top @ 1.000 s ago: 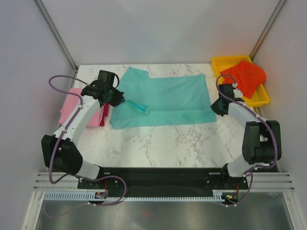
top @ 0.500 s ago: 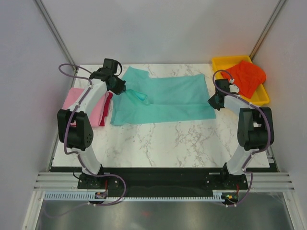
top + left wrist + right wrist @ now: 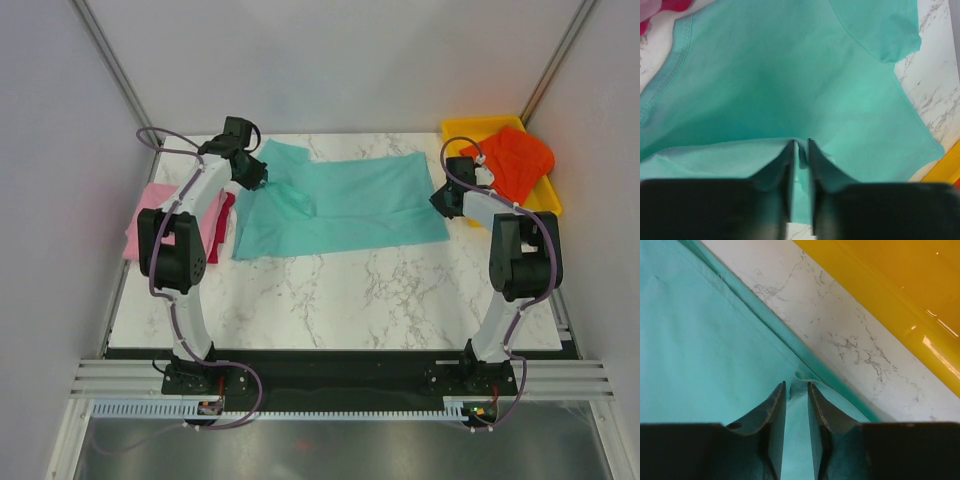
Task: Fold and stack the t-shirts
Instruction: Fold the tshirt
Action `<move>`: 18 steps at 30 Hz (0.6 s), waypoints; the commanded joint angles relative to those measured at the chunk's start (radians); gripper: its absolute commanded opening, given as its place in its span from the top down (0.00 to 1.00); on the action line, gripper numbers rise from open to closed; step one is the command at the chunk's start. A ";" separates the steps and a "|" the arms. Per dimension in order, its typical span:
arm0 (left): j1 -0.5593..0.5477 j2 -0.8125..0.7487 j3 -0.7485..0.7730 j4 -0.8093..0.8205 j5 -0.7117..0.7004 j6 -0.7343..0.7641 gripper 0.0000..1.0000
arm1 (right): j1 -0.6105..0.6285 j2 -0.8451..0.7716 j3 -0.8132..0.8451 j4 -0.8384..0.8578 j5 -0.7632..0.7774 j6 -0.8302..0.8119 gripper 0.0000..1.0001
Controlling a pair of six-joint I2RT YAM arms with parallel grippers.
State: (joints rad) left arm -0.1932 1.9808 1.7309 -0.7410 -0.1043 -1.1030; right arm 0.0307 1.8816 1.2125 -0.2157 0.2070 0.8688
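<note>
The teal t-shirt (image 3: 350,205) lies spread across the far middle of the table. My left gripper (image 3: 255,178) is letting go of a pinch of its left part, seen between the fingers in the left wrist view (image 3: 800,145). My right gripper (image 3: 441,202) is letting go of its right hem (image 3: 797,382). The pink t-shirt (image 3: 150,215) lies folded at the left with the crimson one (image 3: 224,215) partly under my left arm. The orange-red t-shirt (image 3: 510,160) lies bunched in the yellow tray (image 3: 465,130).
The yellow tray stands at the back right corner, close to my right gripper; its wall shows in the right wrist view (image 3: 900,295). Bare marble table (image 3: 350,300) stretches in front of the teal shirt. Grey walls and metal posts enclose the back and sides.
Both grippers have moved toward the back of the table, dragging part of the teal shirt with them. The left arm has swung further back.
</note>
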 commanded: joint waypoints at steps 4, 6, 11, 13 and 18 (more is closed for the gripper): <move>0.034 0.078 0.093 0.028 -0.043 0.023 0.24 | 0.008 -0.006 0.022 0.099 -0.004 0.012 0.47; 0.034 0.092 0.114 0.026 -0.043 0.037 0.20 | 0.012 -0.021 0.016 0.111 -0.008 0.013 0.47; 0.032 0.076 0.114 0.028 -0.020 0.054 0.21 | 0.024 -0.084 -0.028 0.128 0.014 0.007 0.46; 0.031 0.053 0.079 0.028 -0.014 0.068 0.21 | 0.025 -0.130 -0.069 0.140 0.014 0.001 0.46; 0.031 -0.066 -0.039 0.035 0.012 0.094 0.22 | 0.025 -0.248 -0.194 0.159 0.012 -0.017 0.45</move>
State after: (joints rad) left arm -0.1593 2.0319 1.7374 -0.7162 -0.1020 -1.0637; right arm 0.0551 1.7260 1.0801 -0.1005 0.2039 0.8665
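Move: Between the left fingers hangs the near sleeve of the turquoise t-shirt, its resting spot on the shirt body right under that hand, about 8 cm down; the far sleeve lies some 14 cm ahead and 5 right, the pink shirt 6 back and 23 left. The right fingers hold the near hem corner, its spot directly below by about 2 cm; from there the far hem corner is 15 ahead, 5 left, and the yellow tray 11 ahead, 14 right. Opening wide, both grippers let go of the folded-over near side of the t-shirt. The left hand eases about 3 cm forward and left over the shirt while sinking 2 cm, then starts back. The right slips just over 1 cm forward, then lifts clear by some 3.5 cm and draws back over 2 cm, its fingers tipping up slightly. ##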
